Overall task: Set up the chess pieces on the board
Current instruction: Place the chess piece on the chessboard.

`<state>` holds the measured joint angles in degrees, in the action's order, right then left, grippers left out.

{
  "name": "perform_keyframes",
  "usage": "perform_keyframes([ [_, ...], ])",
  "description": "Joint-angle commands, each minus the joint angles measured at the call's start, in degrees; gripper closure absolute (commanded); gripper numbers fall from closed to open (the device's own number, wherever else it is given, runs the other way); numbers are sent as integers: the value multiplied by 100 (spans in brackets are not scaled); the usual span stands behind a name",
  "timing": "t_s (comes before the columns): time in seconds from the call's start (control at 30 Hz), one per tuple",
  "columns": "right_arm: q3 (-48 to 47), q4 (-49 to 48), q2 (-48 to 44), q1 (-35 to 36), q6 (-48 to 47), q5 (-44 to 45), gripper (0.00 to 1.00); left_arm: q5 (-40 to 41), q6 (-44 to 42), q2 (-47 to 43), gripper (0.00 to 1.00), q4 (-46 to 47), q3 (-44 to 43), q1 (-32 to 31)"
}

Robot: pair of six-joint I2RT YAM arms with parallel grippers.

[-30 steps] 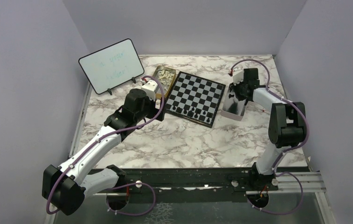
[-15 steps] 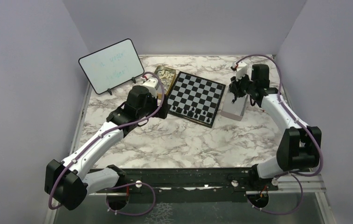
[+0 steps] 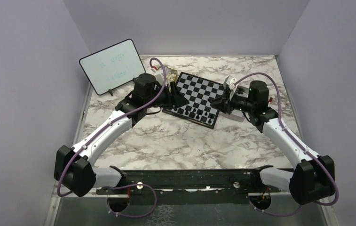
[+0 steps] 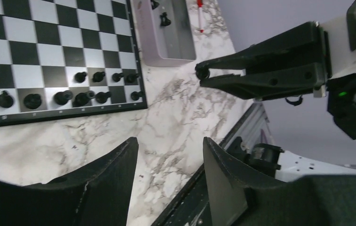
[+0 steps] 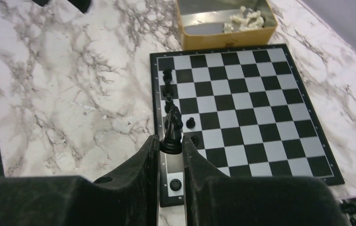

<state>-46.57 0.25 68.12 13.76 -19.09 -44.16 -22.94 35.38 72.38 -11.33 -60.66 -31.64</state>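
Observation:
The board lies at the table's back middle, with several black chess pieces along its near edge rows. My right gripper is shut on a black knight high above the board's near-right corner. The left wrist view shows that piece at the right gripper's tip. My left gripper hovers high by the board's near-left corner, jaws apart with only marble between them. Cream-white pieces lie in a gold tin.
A white dry-erase board stands at the back left. A grey tray holding a black piece sits right of the chessboard, behind my right arm. Walls close in on three sides.
My right arm swung from over the grey tray to the board's near-right corner, carrying the black knight. My left arm left the gold tin for the board's near-left corner, and its jaws narrowed.

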Motion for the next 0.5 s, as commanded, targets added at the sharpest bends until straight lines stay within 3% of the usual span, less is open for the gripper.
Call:
perform_keyframes([
  [0.0, 251, -902, -285, 195, 272, -704, 86, -856, 861, 359, 46, 959, -303, -9],
  [0.27, 407, -1254, -348, 329, 822, -1313, 85, -1726, 872, 981, 45, 2573, -302, -44],
  [0.47, 427, -1345, -418, 339, 1115, -1464, 85, -2188, 324, 1167, 45, 2626, -336, -69],
])
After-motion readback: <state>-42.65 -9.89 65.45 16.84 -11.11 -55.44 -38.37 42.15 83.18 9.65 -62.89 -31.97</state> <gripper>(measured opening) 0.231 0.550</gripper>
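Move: The black chess piece, still pinched in the right fingers, lies about 10 cm to the left hand's right, 3 cm ahead and 5 cm lower. Some 22 cm below that hand, the set-up black row's middle is 6 cm ahead and 3 cm right, the chessboard's centre 15 cm ahead and 4 cm right. From the right hand, the left gripper is about 11 cm left, 3 cm back and 4 cm higher; the piece box is 12 cm ahead and 17 cm right, on the table. Still pinching the chess piece near its base, the right hand draws back and left about 5.5 cm, rising slightly and turning counter-clockwise to bring the piece towards the left gripper. The left hand comes to meet it, about 5.5 cm to the right and a little up, fingers held half open, turning clockwise as its fingertips level out some 15 degrees. ##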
